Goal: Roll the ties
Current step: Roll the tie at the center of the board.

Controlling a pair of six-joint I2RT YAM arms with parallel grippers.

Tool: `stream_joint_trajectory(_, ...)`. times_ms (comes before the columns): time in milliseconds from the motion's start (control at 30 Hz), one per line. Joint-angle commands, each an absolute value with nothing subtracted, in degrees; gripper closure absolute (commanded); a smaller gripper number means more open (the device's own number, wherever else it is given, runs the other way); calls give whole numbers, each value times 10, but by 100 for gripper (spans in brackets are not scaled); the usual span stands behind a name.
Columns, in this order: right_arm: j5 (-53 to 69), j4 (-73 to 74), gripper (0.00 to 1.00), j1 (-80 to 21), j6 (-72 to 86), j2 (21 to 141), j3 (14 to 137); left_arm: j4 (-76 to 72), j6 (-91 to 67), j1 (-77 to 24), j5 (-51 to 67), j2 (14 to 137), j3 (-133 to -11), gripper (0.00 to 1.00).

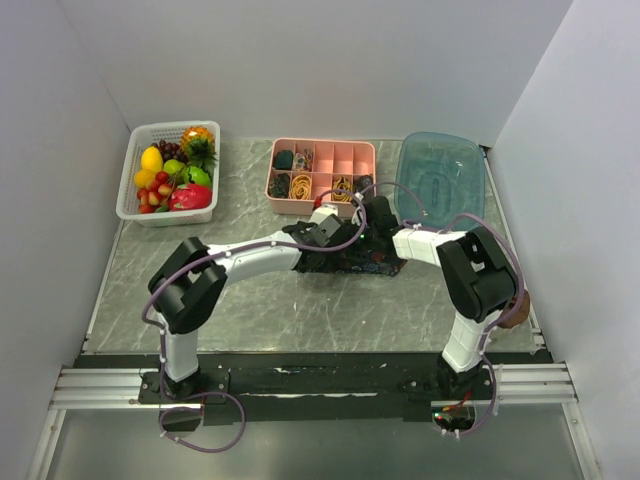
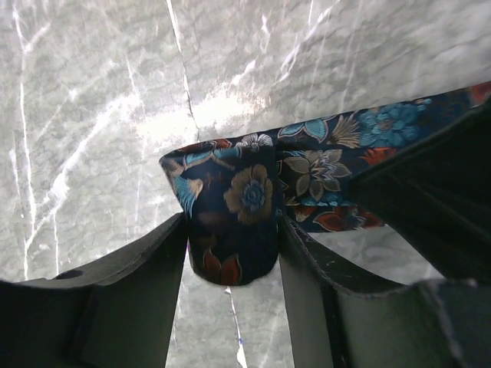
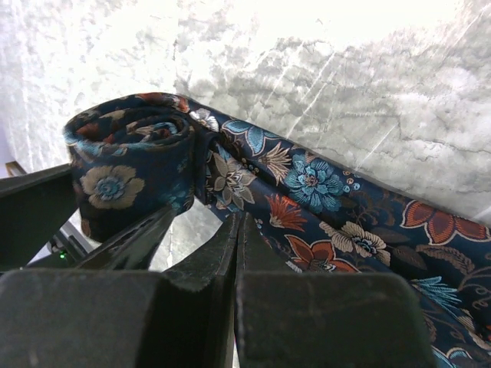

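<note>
One of the ties (image 1: 362,263), dark navy with red, blue and tan flowers, lies on the marble table, partly rolled. In the left wrist view its rolled end (image 2: 236,201) stands between the fingers of my left gripper (image 2: 232,224), and both fingers touch its sides. The unrolled length (image 2: 345,146) runs off to the right. In the right wrist view the roll (image 3: 126,165) sits at the left and the flat band (image 3: 330,199) stretches right. My right gripper (image 3: 244,221) is shut, its tips down at the band just beside the roll, with nothing between them.
A white basket (image 1: 135,200) of toy fruit stands at the back left. A pink divided tray (image 1: 322,143) with small dark rolls and yellow bands is at the back middle, and a blue tub (image 1: 478,172) at the back right. Both arms meet mid-table.
</note>
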State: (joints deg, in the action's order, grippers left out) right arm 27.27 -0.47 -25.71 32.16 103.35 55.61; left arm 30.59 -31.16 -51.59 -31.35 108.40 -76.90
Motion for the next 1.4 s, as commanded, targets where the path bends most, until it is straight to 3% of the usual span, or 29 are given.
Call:
stream_joint_trajectory(0,287,-40,100,-248,325,985,548,260,-327,-521,-309,1029,-756,44)
stream_joint_trajectory(1000,312,-52,100,-217,310,963,522,17,-353,-508,-118,1034,-657,45)
stream_joint_trajectory(1367,344,-79,100,-218,314,960,523,4,-340,-495,-117,983,-640,41)
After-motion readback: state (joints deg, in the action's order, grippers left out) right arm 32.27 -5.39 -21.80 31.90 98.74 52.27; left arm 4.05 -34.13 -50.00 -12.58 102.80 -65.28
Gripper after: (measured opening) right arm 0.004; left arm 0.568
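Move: The tie roll stands almost at the left hand's point, between its half-open fingers, about 1 cm ahead and 2 cm below it. The unrolled tie runs off to the right, its middle some 9 cm right, 1 cm ahead and 3 cm below; the pink organizer stands about 17 cm straight ahead, its middle 1 cm lower. From the right hand's shut fingertips the roll is about 5 cm left, 1 cm back and 1 cm lower. Left fingers, kept half open, come up about 3 cm off the roll, then sink halfway back and sweep some 7 cm right along the tie, the wrist tilting about 25 degrees so the tips swing right; one finger ends against the roll, pushing it along. The right hand, still shut, rises about 3 cm and gives way a little to the right over the unrolled tie. ##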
